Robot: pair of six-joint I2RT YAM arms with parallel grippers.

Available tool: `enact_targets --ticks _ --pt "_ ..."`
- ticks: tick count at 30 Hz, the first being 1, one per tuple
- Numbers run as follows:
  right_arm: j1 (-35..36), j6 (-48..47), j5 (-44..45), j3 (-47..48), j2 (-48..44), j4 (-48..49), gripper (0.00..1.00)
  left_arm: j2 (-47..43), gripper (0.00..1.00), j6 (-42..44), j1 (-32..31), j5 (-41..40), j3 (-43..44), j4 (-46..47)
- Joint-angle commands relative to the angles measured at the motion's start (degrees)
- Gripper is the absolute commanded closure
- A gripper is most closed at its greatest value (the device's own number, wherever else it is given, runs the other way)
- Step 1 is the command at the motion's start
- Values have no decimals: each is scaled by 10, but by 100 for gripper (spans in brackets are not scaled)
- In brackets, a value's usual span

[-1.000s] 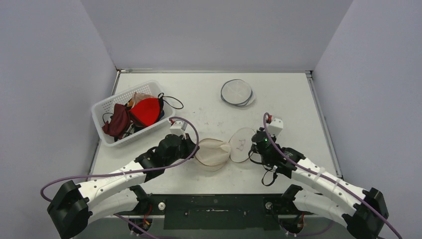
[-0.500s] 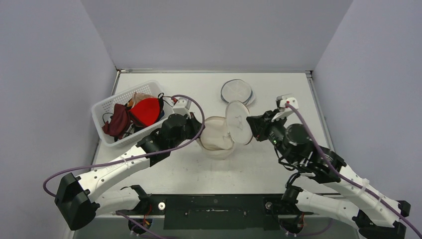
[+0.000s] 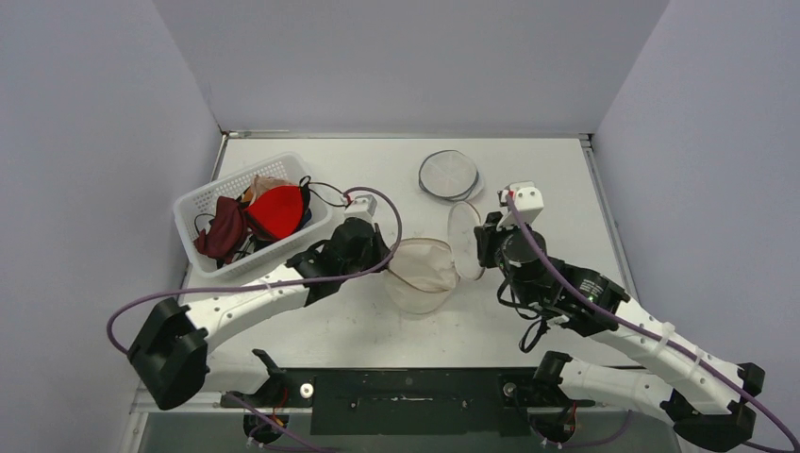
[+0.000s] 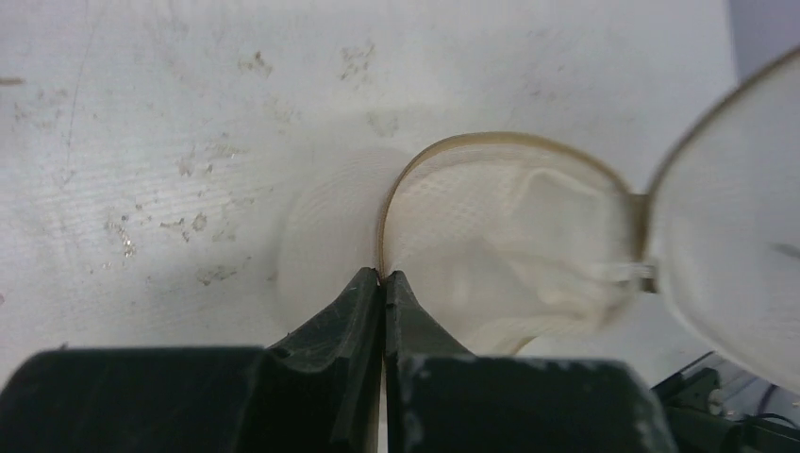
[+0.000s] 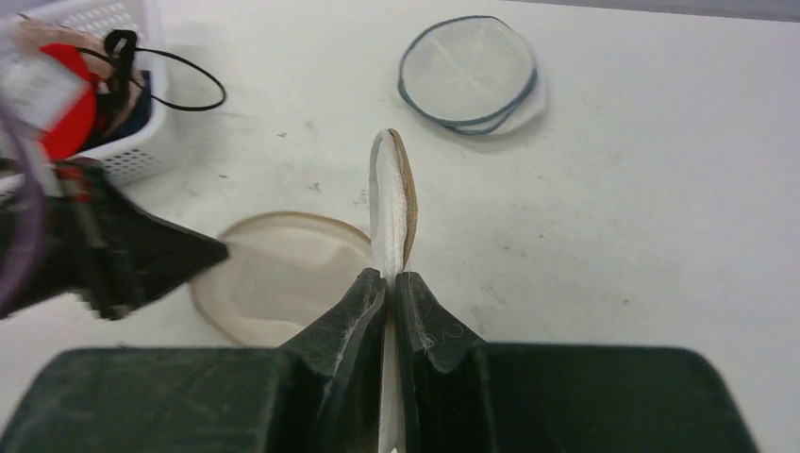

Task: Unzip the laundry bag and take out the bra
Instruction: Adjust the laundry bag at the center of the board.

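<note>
The round cream mesh laundry bag (image 3: 423,272) hangs open between my two grippers, above the table's middle. My left gripper (image 3: 379,260) is shut on the bowl half's tan rim (image 4: 381,247). My right gripper (image 3: 479,247) is shut on the flat lid half (image 3: 463,240), held upright on edge; it shows edge-on in the right wrist view (image 5: 388,203). The open bowl (image 5: 283,274) shows pale cream fabric inside (image 4: 509,255). I cannot tell whether that fabric is the bra.
A white basket (image 3: 212,193) with red, maroon and black garments stands at the left. A second round mesh bag (image 3: 450,175) with a dark rim lies at the back centre. Grey walls close in the table on three sides.
Both grippers kept hold of the bag halves and lifted them off the table toward the middle. The lid went from lying flat to upright, and the bowl now hangs open.
</note>
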Motion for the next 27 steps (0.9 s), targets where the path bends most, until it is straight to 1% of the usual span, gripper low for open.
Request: enact_targets --ticks 1,3,5,8,10,11,13,16,18,20,22,25,27 --pt "3 -13 106 47 -4 -34 95 -127 100 -6 2 -26 40 87" --pt "4 -20 125 61 4 -36 95 -130 100 4 0 -19 66 75" --pt "4 -19 143 52 11 -31 95 -111 100 6 -1 3 67 51" --pt "3 1 151 18 36 -45 95 -46 100 -14 2 50 36 43" --pt "3 20 162 6 58 -65 95 -9 100 -27 6 86 36 30" --pt "4 20 167 6 61 -66 95 -4 100 -26 8 94 40 30" --pt "4 0 170 26 55 -54 95 -27 100 -21 7 82 54 38" --pt "5 -38 181 98 44 -46 95 -90 100 -6 5 47 79 53" --pt "6 -57 189 121 48 -51 95 -118 100 4 4 32 85 59" --pt "5 -57 190 104 51 -51 95 -122 100 7 1 25 67 64" --pt "5 -40 177 56 49 -47 95 -97 100 -9 1 31 24 65" --pt "5 -8 160 -18 43 -34 95 -49 100 -40 2 64 -30 116" --pt "5 6 156 -47 42 -32 95 -34 100 -48 6 72 -42 134"
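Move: The left hand pinches the left rim of the open laundry bag, whose body centres about 8 cm to its right and 5 cm lower. The right hand grips the edge of the raised lid, with the body some 8 cm to its left, 3 cm ahead and 22 cm below. The blue-rimmed mesh bag lies roughly 35 cm ahead of the left hand and 17 cm to its right; the basket is about 22 cm ahead and 34 cm to its left. Up and down in quick shakes goes the left hand, still pinching the rim: up about 14 cm, down most of that, up again and just easing off, ending some 10 cm higher with its fingertips tilted up. The right hand keeps hold of the lid, drifts about 4 cm right and a little forward, away from the left hand's side, bobbing slightly and turning some 15 degrees clockwise. ##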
